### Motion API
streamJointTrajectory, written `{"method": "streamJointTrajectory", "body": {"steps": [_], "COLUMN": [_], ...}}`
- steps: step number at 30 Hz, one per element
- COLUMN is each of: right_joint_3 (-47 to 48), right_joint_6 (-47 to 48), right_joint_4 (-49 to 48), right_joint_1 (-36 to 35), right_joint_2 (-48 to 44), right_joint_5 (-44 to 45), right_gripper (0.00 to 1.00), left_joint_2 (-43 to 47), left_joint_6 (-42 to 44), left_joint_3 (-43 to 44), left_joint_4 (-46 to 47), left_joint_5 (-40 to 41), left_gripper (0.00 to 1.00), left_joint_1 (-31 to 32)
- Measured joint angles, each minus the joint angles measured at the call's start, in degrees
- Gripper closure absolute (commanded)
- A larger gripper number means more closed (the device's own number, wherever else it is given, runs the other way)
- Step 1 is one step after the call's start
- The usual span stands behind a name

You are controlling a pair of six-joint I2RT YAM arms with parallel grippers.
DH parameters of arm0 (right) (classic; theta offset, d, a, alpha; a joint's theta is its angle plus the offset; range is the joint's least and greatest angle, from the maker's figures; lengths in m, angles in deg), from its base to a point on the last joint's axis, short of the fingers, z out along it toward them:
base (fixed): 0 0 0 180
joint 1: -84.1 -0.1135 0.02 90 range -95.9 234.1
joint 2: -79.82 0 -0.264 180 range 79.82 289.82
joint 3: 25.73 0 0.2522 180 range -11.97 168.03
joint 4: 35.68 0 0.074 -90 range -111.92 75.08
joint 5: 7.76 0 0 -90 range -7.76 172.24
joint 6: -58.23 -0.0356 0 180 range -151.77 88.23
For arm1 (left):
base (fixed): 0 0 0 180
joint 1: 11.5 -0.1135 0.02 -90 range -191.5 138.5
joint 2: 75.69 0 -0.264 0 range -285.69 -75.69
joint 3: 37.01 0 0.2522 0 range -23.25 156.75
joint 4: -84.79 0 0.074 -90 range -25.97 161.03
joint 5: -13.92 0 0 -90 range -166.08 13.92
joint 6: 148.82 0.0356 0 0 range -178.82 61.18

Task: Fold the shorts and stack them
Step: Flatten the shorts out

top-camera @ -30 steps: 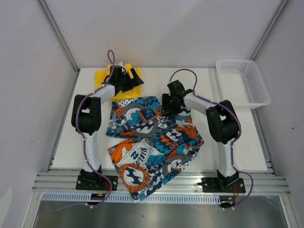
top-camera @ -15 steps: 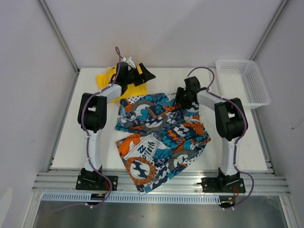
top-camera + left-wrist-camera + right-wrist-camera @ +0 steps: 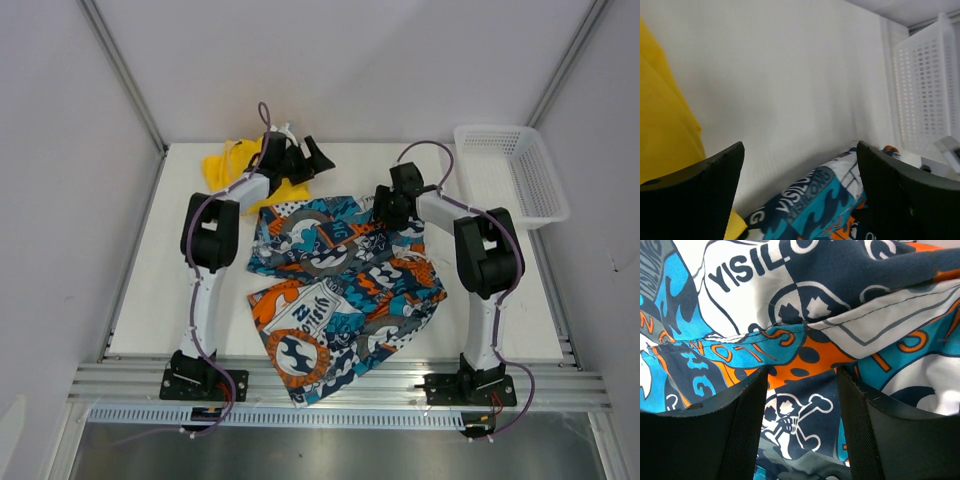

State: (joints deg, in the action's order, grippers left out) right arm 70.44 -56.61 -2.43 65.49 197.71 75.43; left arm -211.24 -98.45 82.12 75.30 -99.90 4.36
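The printed shorts [image 3: 340,290] lie spread across the middle of the table, rumpled, with one leg reaching the near edge. The yellow shorts [image 3: 222,165] sit bunched at the back left. My left gripper [image 3: 308,158] hangs open and empty just right of them, behind the print's back edge. Its wrist view shows yellow shorts [image 3: 665,125] at left and printed shorts [image 3: 815,200] below the left gripper [image 3: 800,150]. My right gripper [image 3: 385,212] is low over the print's back right corner. In the right wrist view the right gripper [image 3: 801,375] stands apart, with rumpled printed shorts [image 3: 805,290] under it.
A white mesh basket [image 3: 510,175] stands at the back right corner, also visible as the basket [image 3: 925,90] from the left wrist. Bare white tabletop [image 3: 150,280] runs down the left side. Grey walls close in the table on three sides.
The printed shorts have slid to the right along with my right gripper. My left gripper has moved right, off the yellow shorts, and now hangs over bare table.
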Motion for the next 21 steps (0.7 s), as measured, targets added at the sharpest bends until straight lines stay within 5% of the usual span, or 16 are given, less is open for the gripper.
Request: {"method": "streamJointTrajectory", "body": {"steps": [21], "right_joint_3": [-2.45], "right_joint_6": [1.25], "right_joint_4": [2.86], "right_joint_1": [0.96], "right_joint_2": [-2.45], "right_joint_5": [2.84], "right_gripper": [0.39], "left_joint_2": [1.20], "left_joint_6": [-0.63], "left_joint_3": [-4.37], "left_joint_4": [-8.33], "left_joint_5": [6.43], "left_gripper": [0.06], "left_joint_1": [-14.05]}}
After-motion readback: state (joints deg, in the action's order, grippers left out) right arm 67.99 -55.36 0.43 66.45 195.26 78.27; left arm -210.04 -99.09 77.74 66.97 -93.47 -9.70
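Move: The folded yellow shorts have their middle about 20 cm to the left of the left gripper, 3 cm back and 8 cm below it. The patterned shorts' far left corner is nearer: some 12 cm back, 11 cm left and 8 cm below. The right gripper is already down on the patterned shorts' far part; their middle lies roughly 25 cm back from it and 14 cm to its left, about level with its fingertips. Drop the left gripper about 5 cm first, fingers wide open, then sweep it some 17 cm left just above the table, swinging it about 20 degrees counter-clockwise, so its fingers push the yellow shorts along. Meanwhile keep the right fingertips down on the patterned shorts and ease them 2 to 3 cm right and slightly back. ##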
